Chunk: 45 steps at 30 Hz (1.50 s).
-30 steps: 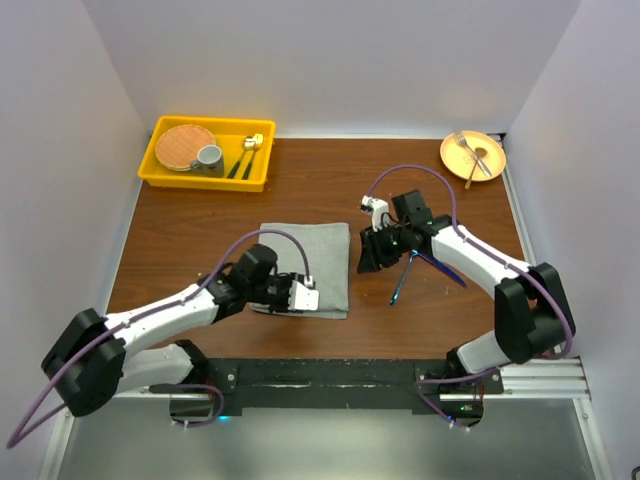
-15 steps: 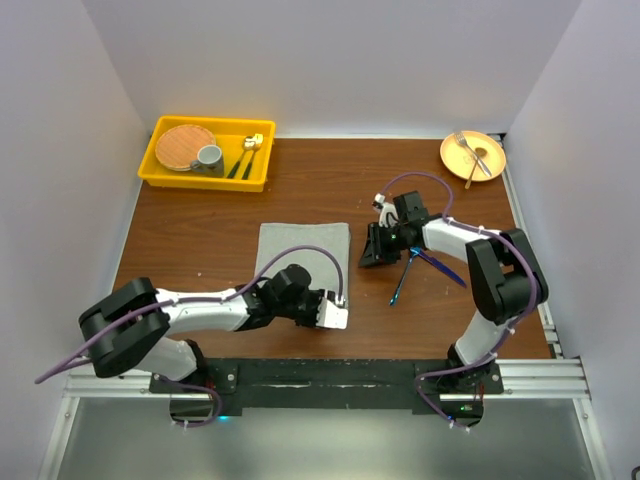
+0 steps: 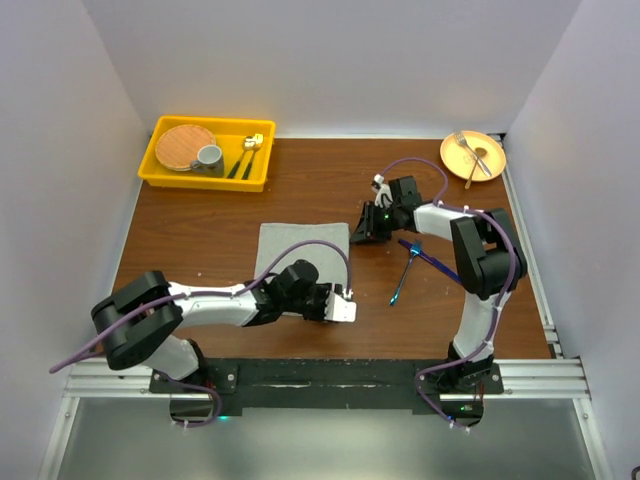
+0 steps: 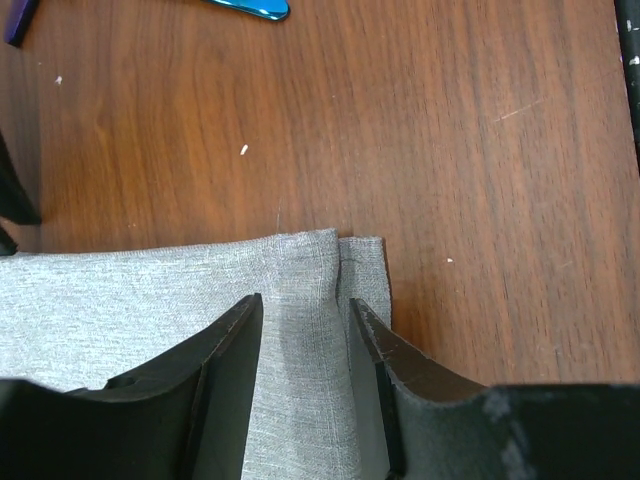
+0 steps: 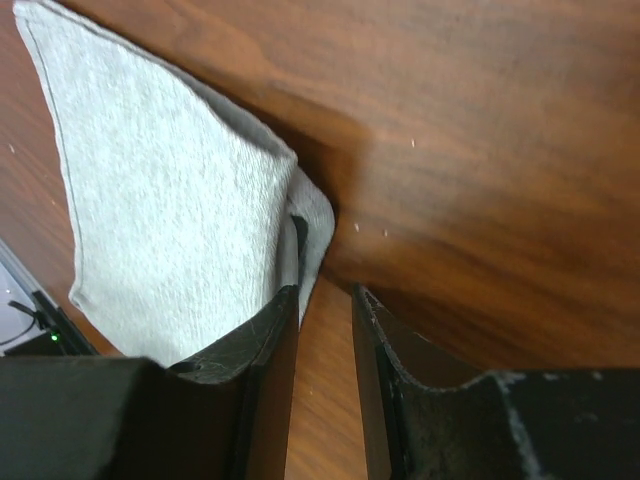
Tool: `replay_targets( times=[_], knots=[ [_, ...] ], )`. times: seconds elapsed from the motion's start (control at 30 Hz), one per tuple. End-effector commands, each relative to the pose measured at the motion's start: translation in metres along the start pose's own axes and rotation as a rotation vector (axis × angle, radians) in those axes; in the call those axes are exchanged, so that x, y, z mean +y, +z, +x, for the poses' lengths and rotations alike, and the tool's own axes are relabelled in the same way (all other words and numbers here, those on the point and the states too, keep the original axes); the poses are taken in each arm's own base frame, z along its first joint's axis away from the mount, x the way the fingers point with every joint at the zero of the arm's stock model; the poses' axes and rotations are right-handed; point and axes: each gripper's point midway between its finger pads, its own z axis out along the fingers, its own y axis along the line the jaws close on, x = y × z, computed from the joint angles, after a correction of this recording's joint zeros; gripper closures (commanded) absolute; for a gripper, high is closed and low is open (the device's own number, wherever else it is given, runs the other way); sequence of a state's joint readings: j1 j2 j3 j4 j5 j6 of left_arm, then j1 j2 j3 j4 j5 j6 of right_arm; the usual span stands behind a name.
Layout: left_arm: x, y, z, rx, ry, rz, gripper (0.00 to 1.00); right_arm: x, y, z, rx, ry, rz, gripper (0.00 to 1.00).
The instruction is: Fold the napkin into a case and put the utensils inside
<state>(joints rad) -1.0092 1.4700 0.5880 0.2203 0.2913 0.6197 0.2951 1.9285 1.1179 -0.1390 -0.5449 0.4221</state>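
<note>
The grey napkin [image 3: 300, 250] lies folded on the table's middle. My left gripper [image 3: 347, 302] stands on its near right corner. In the left wrist view its jaws [image 4: 305, 300] are apart, with a strip of the napkin [image 4: 150, 290] and a fold crease between them. My right gripper [image 3: 360, 236] is low at the far right corner. In its own view the jaws [image 5: 323, 292] stand narrowly open over bare wood, the left finger against the napkin's [image 5: 170, 200] lifted edge. The blue utensils, a fork [image 3: 403, 280] and a knife [image 3: 432, 260], lie crossed to the right.
A yellow bin [image 3: 160, 172] at the back left holds a woven plate, a grey cup [image 3: 208, 156] and gold-headed cutlery [image 3: 248, 150]. An orange plate [image 3: 452, 160] with a silver fork sits in the back right corner. White walls close in three sides.
My left gripper slid right along the napkin's near edge to its right corner. My right gripper left the utensils, moved back and left to the napkin's far right corner, and its jaws narrowed.
</note>
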Motion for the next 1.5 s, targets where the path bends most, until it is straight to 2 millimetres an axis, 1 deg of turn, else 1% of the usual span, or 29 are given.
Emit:
replay_targets(
  times=[0.0, 0.1, 0.13, 0.17, 0.2, 0.27, 0.3, 0.33, 0.37, 0.43, 0.5, 0.6, 0.63, 0.67, 0.77, 1.0, 1.07, 1.3, 1.47],
  knots=[
    [0.016, 0.006, -0.022, -0.057, 0.011, -0.035, 0.55, 0.003, 0.003, -0.017, -0.04, -0.001, -0.014, 0.68],
    [0.016, 0.007, -0.021, -0.052, 0.003, -0.036, 0.57, 0.013, -0.005, -0.019, -0.043, -0.022, -0.071, 0.63],
    [0.016, 0.007, -0.02, -0.051, -0.001, -0.037, 0.57, 0.015, -0.01, -0.022, -0.05, -0.02, -0.09, 0.61],
    [0.016, 0.007, -0.019, -0.048, -0.006, -0.037, 0.57, 0.017, -0.013, -0.023, -0.053, -0.005, -0.11, 0.56],
    [0.015, 0.007, -0.018, -0.045, -0.01, -0.035, 0.57, 0.022, -0.017, -0.023, -0.045, 0.003, -0.146, 0.53],
    [0.014, 0.007, -0.018, -0.044, -0.019, -0.037, 0.57, 0.024, -0.026, -0.03, -0.068, 0.032, -0.19, 0.48],
    [0.013, 0.007, -0.016, -0.04, -0.022, -0.034, 0.57, 0.031, -0.03, -0.029, -0.061, 0.035, -0.228, 0.44],
    [0.013, 0.007, -0.016, -0.039, -0.021, -0.032, 0.57, 0.033, -0.033, -0.029, -0.063, 0.041, -0.248, 0.42],
    [0.013, 0.007, -0.016, -0.039, -0.023, -0.031, 0.57, 0.04, -0.037, -0.034, -0.079, 0.036, -0.276, 0.41],
    [0.012, 0.006, -0.015, -0.034, -0.022, -0.028, 0.57, 0.048, -0.04, -0.035, -0.082, 0.032, -0.315, 0.36],
    [0.011, 0.006, -0.013, -0.031, -0.013, -0.028, 0.57, 0.05, -0.038, -0.035, -0.082, 0.066, -0.336, 0.32],
    [0.011, 0.007, -0.012, -0.031, -0.006, -0.028, 0.58, 0.049, -0.033, -0.033, -0.066, 0.123, -0.357, 0.29],
    [0.011, 0.007, -0.013, -0.031, -0.003, -0.028, 0.58, 0.051, -0.032, -0.031, -0.058, 0.136, -0.369, 0.27],
    [0.011, 0.008, -0.012, -0.028, 0.001, -0.026, 0.58, 0.055, -0.033, -0.034, -0.064, 0.155, -0.384, 0.26],
    [0.013, 0.008, -0.012, -0.028, 0.005, -0.027, 0.58, 0.057, -0.03, -0.03, -0.05, 0.187, -0.383, 0.23],
    [0.012, 0.007, -0.01, -0.025, -0.003, -0.026, 0.58, 0.048, -0.019, -0.017, -0.02, 0.237, -0.351, 0.16],
    [0.013, 0.006, -0.01, -0.026, -0.002, -0.031, 0.58, 0.047, -0.017, -0.015, -0.014, 0.24, -0.344, 0.15],
    [0.011, 0.005, -0.006, -0.016, -0.012, -0.03, 0.58, 0.054, -0.011, -0.011, -0.004, 0.24, -0.353, 0.14],
    [0.013, 0.004, -0.007, -0.016, -0.013, -0.037, 0.59, 0.054, -0.005, -0.007, 0.004, 0.246, -0.341, 0.12]
  ],
)
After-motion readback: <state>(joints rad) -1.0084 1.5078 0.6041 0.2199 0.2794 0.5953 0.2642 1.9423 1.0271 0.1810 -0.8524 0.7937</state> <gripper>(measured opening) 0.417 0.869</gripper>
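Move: The napkin's far right corner lies roughly 3 cm left and 2 cm ahead of the right hand, about 1 cm below it; the blue spoon is some 9 cm back and 9 cm right, the dark blue knife 7 cm back and 16 cm right. From the left hand, the napkin's near right corner is about 3 cm back and 2 cm right, just below, and its far right corner some 18 cm ahead and 2 cm right. Raise the right gripper off the table beside the napkin's edge by about 5 cm while spreading its fingers from a third open to nearly wide and tipping them up some 20 degrees. Then ease it left and slightly back, sinking a little, until the open fingers straddle the far right corner from above. Keep the left gripper at the near right corner, settling just under 1 cm and pressing on the cloth. ##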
